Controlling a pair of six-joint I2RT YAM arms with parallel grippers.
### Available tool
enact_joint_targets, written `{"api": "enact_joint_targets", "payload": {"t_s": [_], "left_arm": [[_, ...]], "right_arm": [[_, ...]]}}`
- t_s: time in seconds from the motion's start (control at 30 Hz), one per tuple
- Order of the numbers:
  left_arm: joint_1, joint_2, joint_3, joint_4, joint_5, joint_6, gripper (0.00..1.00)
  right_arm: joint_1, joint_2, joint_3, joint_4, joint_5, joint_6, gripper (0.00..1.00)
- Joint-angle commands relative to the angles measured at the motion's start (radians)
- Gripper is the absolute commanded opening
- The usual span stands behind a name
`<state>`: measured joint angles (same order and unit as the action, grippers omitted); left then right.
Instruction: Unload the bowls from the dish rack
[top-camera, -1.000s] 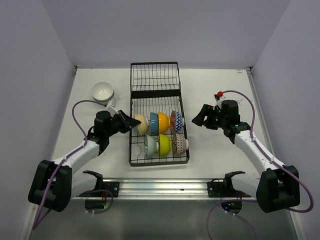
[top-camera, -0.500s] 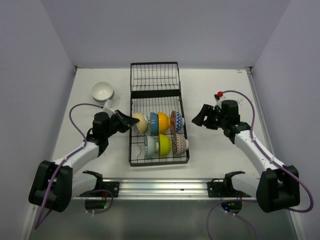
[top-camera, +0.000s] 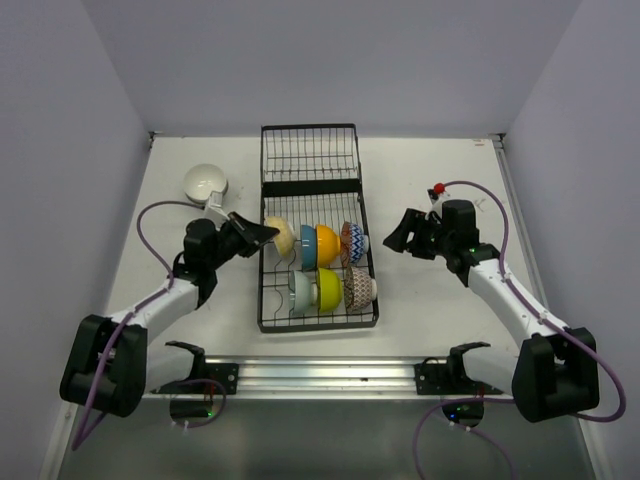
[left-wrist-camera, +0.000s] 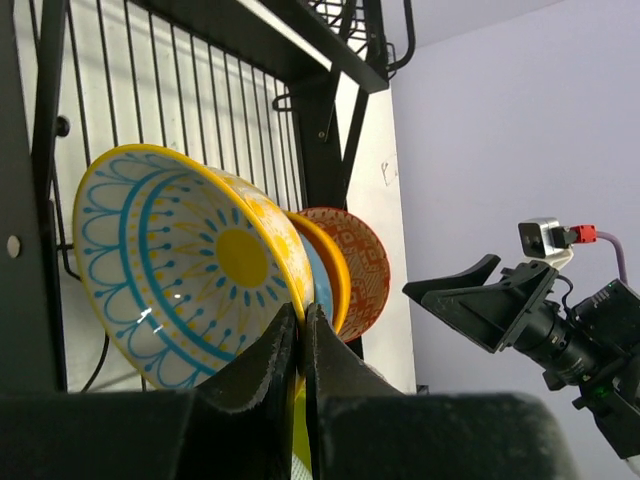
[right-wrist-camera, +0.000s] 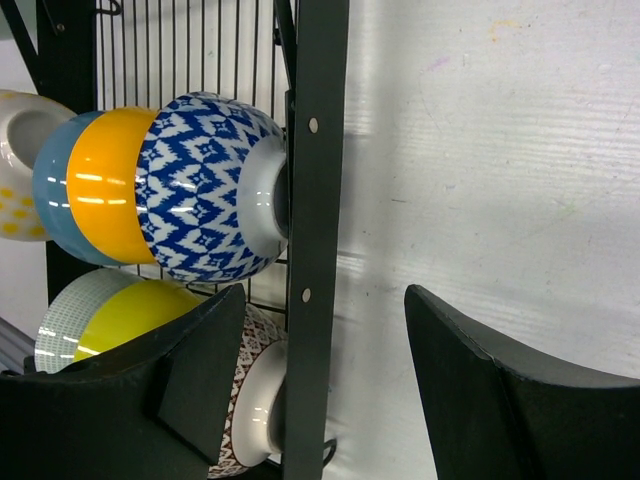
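Observation:
The black wire dish rack (top-camera: 311, 150) stands mid-table and holds several bowls on edge. The back row has a cream bowl (top-camera: 282, 238), a blue one (top-camera: 307, 246), an orange one (top-camera: 327, 245) and a blue zigzag one (top-camera: 352, 242). The front row has mint (top-camera: 300, 291), yellow-green (top-camera: 328, 288) and brown zigzag (top-camera: 360, 287) bowls. My left gripper (top-camera: 263, 235) is shut on the cream bowl's rim (left-wrist-camera: 290, 262) at the rack's left side. My right gripper (top-camera: 397, 236) is open and empty just right of the rack, level with the blue zigzag bowl (right-wrist-camera: 205, 190).
A white bowl (top-camera: 205, 182) sits upright on the table left of the rack. The rack's short far section is bare wire. The rack's right side bar (right-wrist-camera: 315, 150) stands between my right fingers in the right wrist view. Walls close in the table on three sides.
My left gripper has moved slightly up and toward the far side with the cream bowl, shifting it from its slot. The right arm has not moved.

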<state>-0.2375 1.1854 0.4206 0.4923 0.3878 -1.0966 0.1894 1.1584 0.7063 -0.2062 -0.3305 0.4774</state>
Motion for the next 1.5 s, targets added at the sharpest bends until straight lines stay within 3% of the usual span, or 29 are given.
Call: {"api": "enact_joint_targets", "payload": {"t_s": [0.0, 0.17, 0.3, 0.53, 0.63, 0.73, 0.87, 1.23, 1.47], "left_arm": [[0.01, -0.043, 0.086, 0.037, 0.003, 0.058, 0.0], [0.01, -0.073, 0.115, -0.015, 0.028, 0.102, 0.0], [0.013, -0.121, 0.22, -0.154, 0.008, 0.234, 0.0], [0.023, -0.138, 0.565, -0.774, -0.236, 0.608, 0.0], [0.043, -0.078, 0.709, -0.973, -0.325, 0.727, 0.0], [0.043, -0.04, 0.751, -1.081, -0.434, 0.819, 0.0], [0.043, -0.012, 0.722, -1.141, -0.507, 0.868, 0.0], [0.041, 0.025, 0.541, -1.086, -0.635, 0.896, 0.0], [0.041, 0.123, 0.569, -1.068, -0.678, 0.88, 0.0]], "right_arm": [[-0.004, 0.003, 0.01, 0.037, 0.007, -0.008, 0.69], [-0.004, 0.003, 0.004, 0.044, 0.01, -0.005, 0.69], [-0.004, 0.0, 0.002, 0.048, 0.01, -0.003, 0.69], [-0.004, -0.016, -0.002, 0.054, 0.007, -0.005, 0.69], [-0.004, -0.011, -0.002, 0.06, 0.008, 0.0, 0.69], [-0.004, 0.003, 0.002, 0.071, -0.002, 0.007, 0.69], [-0.004, 0.012, 0.001, 0.073, -0.01, 0.01, 0.69], [-0.004, 0.007, -0.016, 0.085, -0.013, 0.024, 0.69], [-0.004, 0.003, -0.028, 0.096, -0.005, 0.026, 0.7]]}}
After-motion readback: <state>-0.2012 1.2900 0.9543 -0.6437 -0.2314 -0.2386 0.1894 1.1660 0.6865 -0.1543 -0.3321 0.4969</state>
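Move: The left gripper already pinches the yellow bowl by its rim, just inside the rack. The open table it goes to lies about 16 cm left, 4 cm back and some 14 cm below that hand. The rack's left rail is about 2 cm left and level fore-and-aft; the blue bowl sits 9 cm right, 4 cm back; the stacked white bowls are 16 cm left, 12 cm ahead. From the right hand, the table spot is about 43 cm left, 2 cm back. Keep the left fingers shut on the yellow bowl's rim and raise it about 13 cm, easing a little forward, then swing it left over the rack's side rail. Come down some 17 cm towards the open table, drawing back slightly, 15 cm left of the start in all, while rolling the wrist about 65 degrees, left side up, so the fingers point steeply down. ##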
